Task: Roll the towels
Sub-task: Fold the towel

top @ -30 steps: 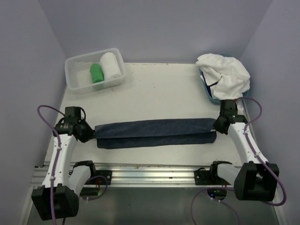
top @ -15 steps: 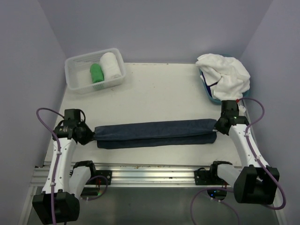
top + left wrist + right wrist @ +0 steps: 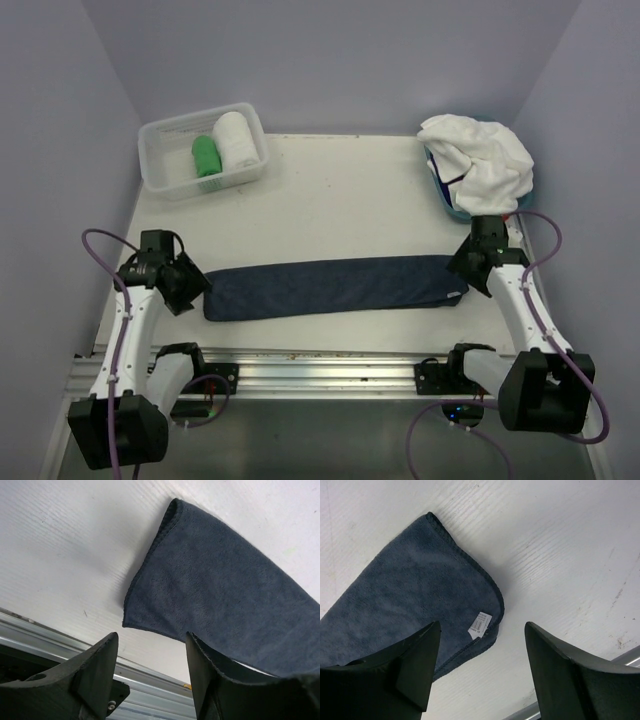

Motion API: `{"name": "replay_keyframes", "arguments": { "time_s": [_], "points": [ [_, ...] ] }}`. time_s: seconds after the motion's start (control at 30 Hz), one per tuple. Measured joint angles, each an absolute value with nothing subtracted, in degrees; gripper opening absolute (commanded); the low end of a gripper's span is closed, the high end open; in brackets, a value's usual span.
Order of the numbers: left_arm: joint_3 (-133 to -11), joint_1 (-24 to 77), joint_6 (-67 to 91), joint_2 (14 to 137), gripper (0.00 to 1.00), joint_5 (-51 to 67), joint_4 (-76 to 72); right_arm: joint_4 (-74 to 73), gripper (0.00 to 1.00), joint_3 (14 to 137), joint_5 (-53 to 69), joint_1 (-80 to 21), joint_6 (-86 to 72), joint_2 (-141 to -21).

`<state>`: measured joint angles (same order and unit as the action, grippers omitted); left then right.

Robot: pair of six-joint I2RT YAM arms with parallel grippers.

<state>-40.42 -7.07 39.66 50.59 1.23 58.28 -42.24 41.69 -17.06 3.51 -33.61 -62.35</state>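
Note:
A dark navy towel [image 3: 330, 287] lies folded into a long flat strip across the near part of the table. Its left end [image 3: 200, 585] shows in the left wrist view, its right end with a small white label [image 3: 481, 625] in the right wrist view. My left gripper [image 3: 192, 288] hovers at the strip's left end, open, with nothing between its fingers. At the right end my right gripper [image 3: 462, 268] is open too and holds nothing. A rolled green towel [image 3: 205, 155] and a rolled white towel [image 3: 235, 140] stand in the clear basket [image 3: 165, 133]. White towels [image 3: 480, 160] are heaped on the blue tub [image 3: 440, 188].
The basket is at the back left corner, the tub at the back right against the wall. A metal rail [image 3: 320, 365] runs along the table's near edge [image 3: 60, 635]. Purple walls close in the table on three sides.
Both grippers were shut on the ends of the navy towel and have opened. The towel has dropped flat onto the table as a single strip.

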Motion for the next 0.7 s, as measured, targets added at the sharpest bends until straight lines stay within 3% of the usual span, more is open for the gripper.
{"name": "replay_keyframes", "arguments": {
  "time_s": [0.1, 0.2, 0.23, 0.27, 0.37, 0.7],
  "points": [
    [-42.02, -7.07, 39.62, 51.44, 0.56, 1.28, 58.00, -41.91, 0.70, 41.87, -16.93, 3.51, -33.01, -61.52],
    [-43.94, -7.07, 39.35, 51.92, 0.46, 3.22, 55.53, -41.06, 0.58, 42.72, -15.53, 3.51, -32.12, -61.84],
    [-43.99, -7.03, 39.40, 52.05, 0.45, 4.21, 54.26, -40.53, 0.48, 43.16, -14.41, 3.51, -31.77, -62.39],
    [-43.97, -6.87, 39.40, 52.45, 0.38, 5.34, 52.88, -39.83, 0.43, 43.68, -13.19, 3.51, -31.20, -63.18],
    [-43.72, -4.75, 39.77, 55.48, 0.36, 7.42, 48.80, -37.56, 0.28, 45.32, -8.97, 3.51, -29.74, -67.99],
    [-41.85, 1.69, 41.28, 75.44, 0.36, 10.55, 34.46, -32.75, 0.25, 49.04, -5.13, 3.44, -28.51, -84.99]
  ]
}}
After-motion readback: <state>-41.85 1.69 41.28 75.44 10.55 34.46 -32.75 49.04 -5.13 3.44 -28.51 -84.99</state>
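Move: The folded dark towel lies crosswise under both hands. The left hand goes for its far edge near the left end, about 9 cm ahead, 7 cm to its right and 6 cm below; the clear tub stands some 35 cm straight ahead of this hand. For the right hand, the matching far edge near the right end is roughly 8 cm ahead, 3 cm left and 6 cm below, with the white tag about 1 cm back and 2 cm left, and the blue basket some 28 cm ahead and 2 cm right. Swing both grippers up and forward, then down over the folded towel towards its far edge, each drawing inward from its end. Take the left about 8 cm forward and 6 cm right, turning it some 10 degrees clockwise, and the right about 6 cm forward and 3 cm left, turning counter-clockwise. Narrow both pairs of fingers without shutting them, and finish 4 to 5 cm lower than they began. ##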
